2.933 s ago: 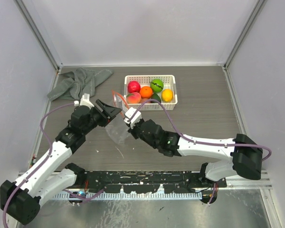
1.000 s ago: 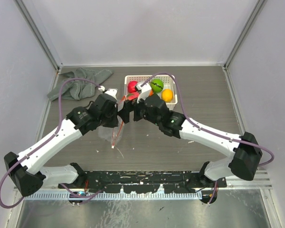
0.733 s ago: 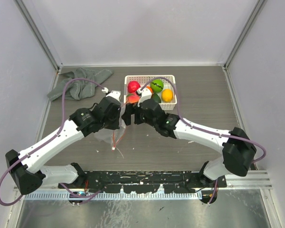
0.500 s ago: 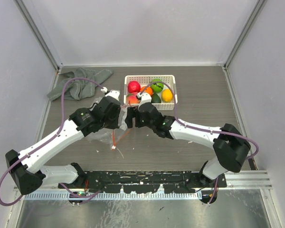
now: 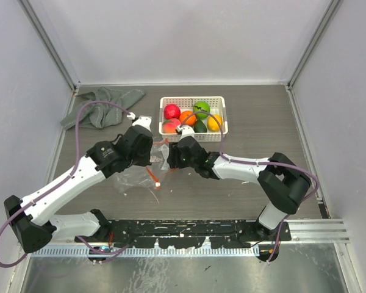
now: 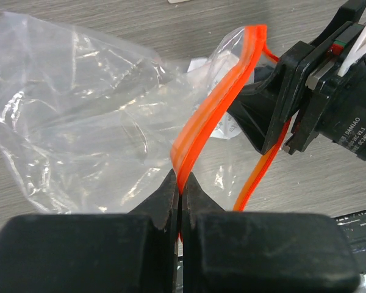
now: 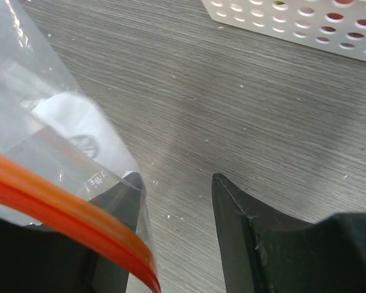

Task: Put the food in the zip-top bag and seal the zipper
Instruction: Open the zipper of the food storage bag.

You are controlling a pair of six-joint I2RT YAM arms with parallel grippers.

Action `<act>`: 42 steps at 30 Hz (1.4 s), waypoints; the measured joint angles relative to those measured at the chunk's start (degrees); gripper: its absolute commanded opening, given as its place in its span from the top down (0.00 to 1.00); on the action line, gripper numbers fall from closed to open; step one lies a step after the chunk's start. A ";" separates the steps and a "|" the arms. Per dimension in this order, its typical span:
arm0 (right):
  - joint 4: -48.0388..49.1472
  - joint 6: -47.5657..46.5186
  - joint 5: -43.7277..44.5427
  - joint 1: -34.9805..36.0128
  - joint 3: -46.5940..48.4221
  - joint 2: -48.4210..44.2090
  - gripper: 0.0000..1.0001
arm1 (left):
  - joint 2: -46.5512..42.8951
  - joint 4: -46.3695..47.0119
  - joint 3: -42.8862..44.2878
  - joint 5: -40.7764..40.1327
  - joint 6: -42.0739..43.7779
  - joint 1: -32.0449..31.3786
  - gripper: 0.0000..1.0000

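Note:
The clear zip-top bag (image 5: 134, 177) lies crumpled on the table between the arms. My left gripper (image 6: 182, 183) is shut on its orange-red zipper (image 6: 222, 101), which arches up from the jaws. In the top view the left gripper (image 5: 152, 155) faces the right gripper (image 5: 169, 156) across the bag's mouth. My right gripper (image 7: 175, 180) is open. Its left finger (image 7: 119, 201) sits behind the bag's film, with the zipper (image 7: 67, 210) crossing in front. The gap between the fingers is empty. The food (image 5: 187, 117) sits in the white basket (image 5: 192, 98).
A grey cloth (image 5: 104, 105) lies bunched at the back left. The basket's perforated wall (image 7: 305, 24) stands just beyond the right gripper. A loose end of the zipper with a white slider (image 5: 158, 185) rests on the table in front of the bag.
The right gripper has moved from the basket's edge towards me and down to the bag's mouth, and its jaws have opened. The bag has spread flatter on the table. The left gripper has closed on the zipper.

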 measured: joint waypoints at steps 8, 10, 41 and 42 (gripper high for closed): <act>0.70 -0.74 -1.25 -1.27 -1.05 0.70 0.44 | -0.83 -0.57 -0.09 -4.20 1.36 -0.09 1.00; 1.60 -1.57 -2.69 -1.29 -1.09 0.63 0.42 | -0.79 -0.81 -0.09 -5.11 1.77 -0.09 1.00; -3.32 -13.07 -24.17 -11.28 5.60 -9.05 0.15 | 4.46 -5.03 3.93 -11.26 6.73 2.97 1.00; -3.80 -13.86 -25.16 -12.24 6.38 -9.38 0.14 | 4.83 -5.03 4.02 -11.37 7.10 3.15 1.00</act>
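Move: The left hand still pinches one zipper lip; the middle of the bag's mouth lies about 4 cm to its right and 4 cm below. From the right hand, half open with its left finger already in the mouth, that middle is about 4 cm to the left and some 2 cm up. The peach is roughly 13 cm straight ahead of the right hand, and the basket's middle 15 cm ahead and 8 cm right, both about 6 cm lower. The right hand dips about a centimetre, then rises in two stages with a short pause between to end some 10 cm up, adding a little forward reach at the very end as its fingers spread from half to nearly wide open and it turns roughly 20 degrees, mostly counter-clockwise, its left finger still behind the orange strip inside the mouth. Meanwhile the left hand keeps its pinch on the other part of the zipper, draws it about 5 cm left and then a little forward, again with a pause between, and rolls some 15 degrees with its left side rising. ##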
